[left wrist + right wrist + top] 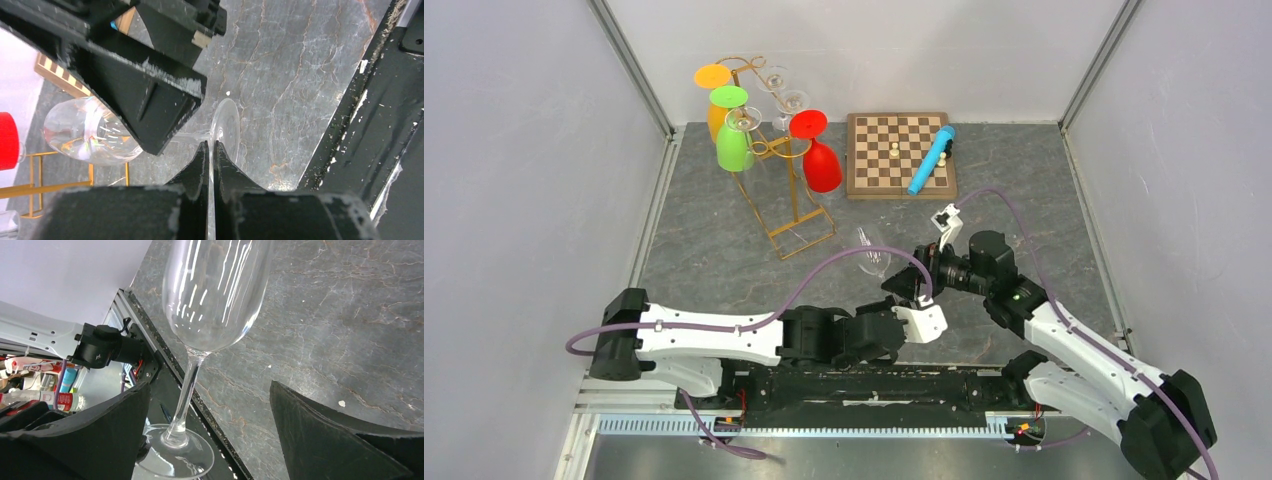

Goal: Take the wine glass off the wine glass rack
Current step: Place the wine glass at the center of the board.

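Note:
A clear wine glass (873, 255) hangs tilted over the table's middle, apart from the gold wine glass rack (776, 150). My left gripper (210, 145) is shut on the rim of the glass's foot (227, 122), and the bowl (85, 132) points away to the left. My right gripper (210, 385) stands open with the stem (187, 387) between its fingers, nearer the left one and touching neither. The bowl (215, 295) fills the top of the right wrist view. In the top view both grippers meet at the glass, the left gripper (892, 307) just below the right gripper (927, 272).
Orange (713, 76), green (733, 150) and red (822, 166) glasses and clear ones (786, 98) hang on the rack. A wooden chessboard (889, 160) with a blue tube (931, 160) and a few pieces lies at the back. Grey walls enclose the table on three sides.

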Action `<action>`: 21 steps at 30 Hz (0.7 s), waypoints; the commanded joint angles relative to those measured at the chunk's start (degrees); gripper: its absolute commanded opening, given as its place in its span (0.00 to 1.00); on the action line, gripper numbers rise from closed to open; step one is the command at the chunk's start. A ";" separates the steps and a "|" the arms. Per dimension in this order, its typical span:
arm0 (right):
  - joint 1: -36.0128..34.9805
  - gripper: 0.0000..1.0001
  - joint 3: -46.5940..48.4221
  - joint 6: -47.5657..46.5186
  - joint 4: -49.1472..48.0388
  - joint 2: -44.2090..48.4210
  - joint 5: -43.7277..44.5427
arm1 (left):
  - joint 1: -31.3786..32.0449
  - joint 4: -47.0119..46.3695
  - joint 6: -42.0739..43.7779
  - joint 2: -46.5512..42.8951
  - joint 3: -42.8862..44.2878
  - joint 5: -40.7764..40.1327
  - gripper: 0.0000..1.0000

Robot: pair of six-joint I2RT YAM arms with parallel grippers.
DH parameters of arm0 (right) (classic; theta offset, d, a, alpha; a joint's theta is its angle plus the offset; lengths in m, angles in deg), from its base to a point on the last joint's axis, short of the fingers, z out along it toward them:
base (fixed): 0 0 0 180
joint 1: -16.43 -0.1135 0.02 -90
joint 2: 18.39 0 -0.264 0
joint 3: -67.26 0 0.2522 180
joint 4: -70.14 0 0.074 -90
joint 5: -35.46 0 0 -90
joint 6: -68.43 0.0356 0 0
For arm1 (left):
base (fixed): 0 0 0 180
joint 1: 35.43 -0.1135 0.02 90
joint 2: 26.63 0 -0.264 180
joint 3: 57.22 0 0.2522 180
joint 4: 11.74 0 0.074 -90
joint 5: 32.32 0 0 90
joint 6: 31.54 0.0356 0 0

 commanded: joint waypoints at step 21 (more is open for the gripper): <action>-3.94 0.56 1.37 1.42 -5.91 -3.66 0.27 | 4.43 -9.78 6.23 0.52 -1.10 -7.60 0.02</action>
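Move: The wine glass's stem is about 2 cm back and 2 cm to the left of my right hand, roughly a centimetre lower. The bowl lies about 4 cm ahead, 5 cm left and slightly higher; the chessboard's centre is some 37 cm ahead, 4 cm right and 17 cm below, and the rack about 22 cm ahead and 22 cm left. From my left hand the stem is about 5 cm ahead, hardly to either side and 1 cm up. I bring my open right hand in about 2 cm to the left, easing back and down as well, so its fingers straddle the stem below the bowl, and I close them by about a third. My left hand keeps its pinch on the foot's rim, drifting some 1.5 cm right and back and tipping up about 5 degrees. ##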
